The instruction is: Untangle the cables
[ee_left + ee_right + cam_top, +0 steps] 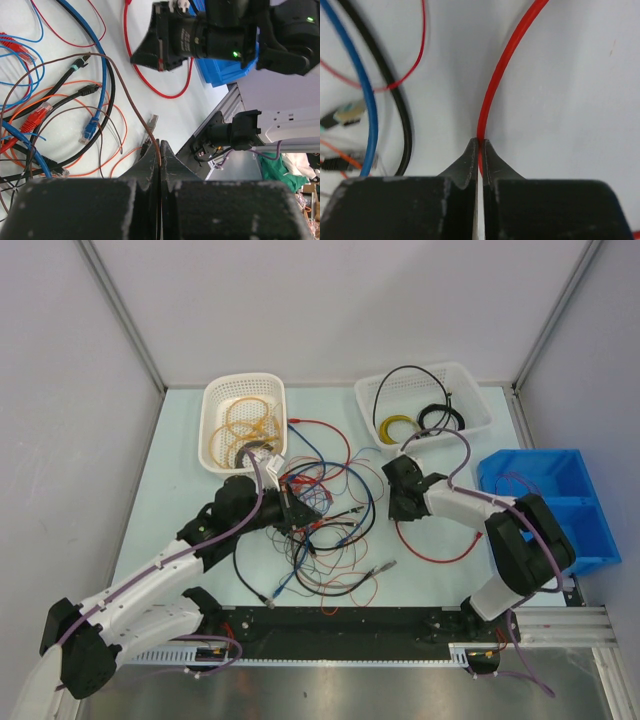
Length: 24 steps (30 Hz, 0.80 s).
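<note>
The cables lie as a tangle of red, blue, orange and black wires in the middle of the table, between the two arms. My left gripper sits at the tangle's left side. In the left wrist view the left gripper is shut on a thin brown wire that arcs away over blue and black cables. My right gripper is at the tangle's right side. The right wrist view has the right gripper shut on a red cable just above the tabletop, beside a blue cable and a black cable.
A white basket with orange wire coils stands at the back left. A second white basket with black and yellow cables stands at the back right. A blue bin sits at the right edge. A black rail runs along the near edge.
</note>
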Available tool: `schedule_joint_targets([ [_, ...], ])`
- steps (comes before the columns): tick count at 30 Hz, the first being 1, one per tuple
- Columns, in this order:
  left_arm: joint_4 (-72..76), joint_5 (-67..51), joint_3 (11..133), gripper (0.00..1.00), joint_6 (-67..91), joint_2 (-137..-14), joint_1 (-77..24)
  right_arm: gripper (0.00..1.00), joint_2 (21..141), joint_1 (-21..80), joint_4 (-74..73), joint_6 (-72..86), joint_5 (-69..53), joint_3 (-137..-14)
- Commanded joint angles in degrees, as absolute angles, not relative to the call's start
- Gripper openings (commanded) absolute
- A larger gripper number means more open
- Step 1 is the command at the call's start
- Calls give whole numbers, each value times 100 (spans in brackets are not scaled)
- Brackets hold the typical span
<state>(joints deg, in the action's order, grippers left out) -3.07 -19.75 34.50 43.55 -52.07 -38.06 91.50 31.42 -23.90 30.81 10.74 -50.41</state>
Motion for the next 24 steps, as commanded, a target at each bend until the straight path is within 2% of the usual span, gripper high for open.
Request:
schedule_joint_targets([
  [1, -202, -2004, 3524, 0, 4368, -5150, -3771, 0, 8105, 3384, -3144, 3234, 1160, -5334],
  [11, -211, -1986, 3551, 0, 4368, -5124, -3771, 0, 6522, 3209, -4254, 3051, 1766, -7205],
  [14, -202, -2004, 3551, 0, 4377, -5106, -3779, 0, 6223, 2271, -4237, 2840, 1811, -7610],
  [15, -193, -2030, 3551, 0, 4377, -5115, -3779, 0, 6144, 1554, -4193, 2848, 1393, -7681],
  [18, -202, -2030, 3559, 0, 4377, -5080, -3779, 0, 5933, 495, -3859, 2944, 610, -7945],
  [19, -193, -2039, 3551, 0, 4377, -5080, -3771, 0, 5915, -204, -3737, 2979, 380, -8032],
  [24, -237, -2065, 3639, 0, 4307, -5115, -3771, 0, 6328, -229, -3814, 3075, 106, -8605],
])
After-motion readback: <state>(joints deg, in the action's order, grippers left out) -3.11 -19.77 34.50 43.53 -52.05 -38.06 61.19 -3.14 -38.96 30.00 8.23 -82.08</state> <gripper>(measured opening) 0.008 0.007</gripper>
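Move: In the right hand's shut fingers, just above the table, the red cable is already pinched. The blue bin on that side lies about 37 cm to the right and some 3 cm ahead; the cable's near plug is 20 cm right and 3 cm back. The right-hand white basket stands about 29 cm ahead, 6 cm right; the tangle sits 19 cm left, 3 cm ahead. From the idle left hand, the blue bin is roughly 61 cm right, 12 cm ahead and 15 cm lower. Shooting upward about 35 cm from the table with its fingers kept shut, the right hand starts with its pinch on the red cable, then swings some 20 cm right, high up towards the blue bin's side of the table. The wrist tilts the fingers up and forward by about 45 degrees and turns clockwise; by the end the pinch on the cable is gone. ##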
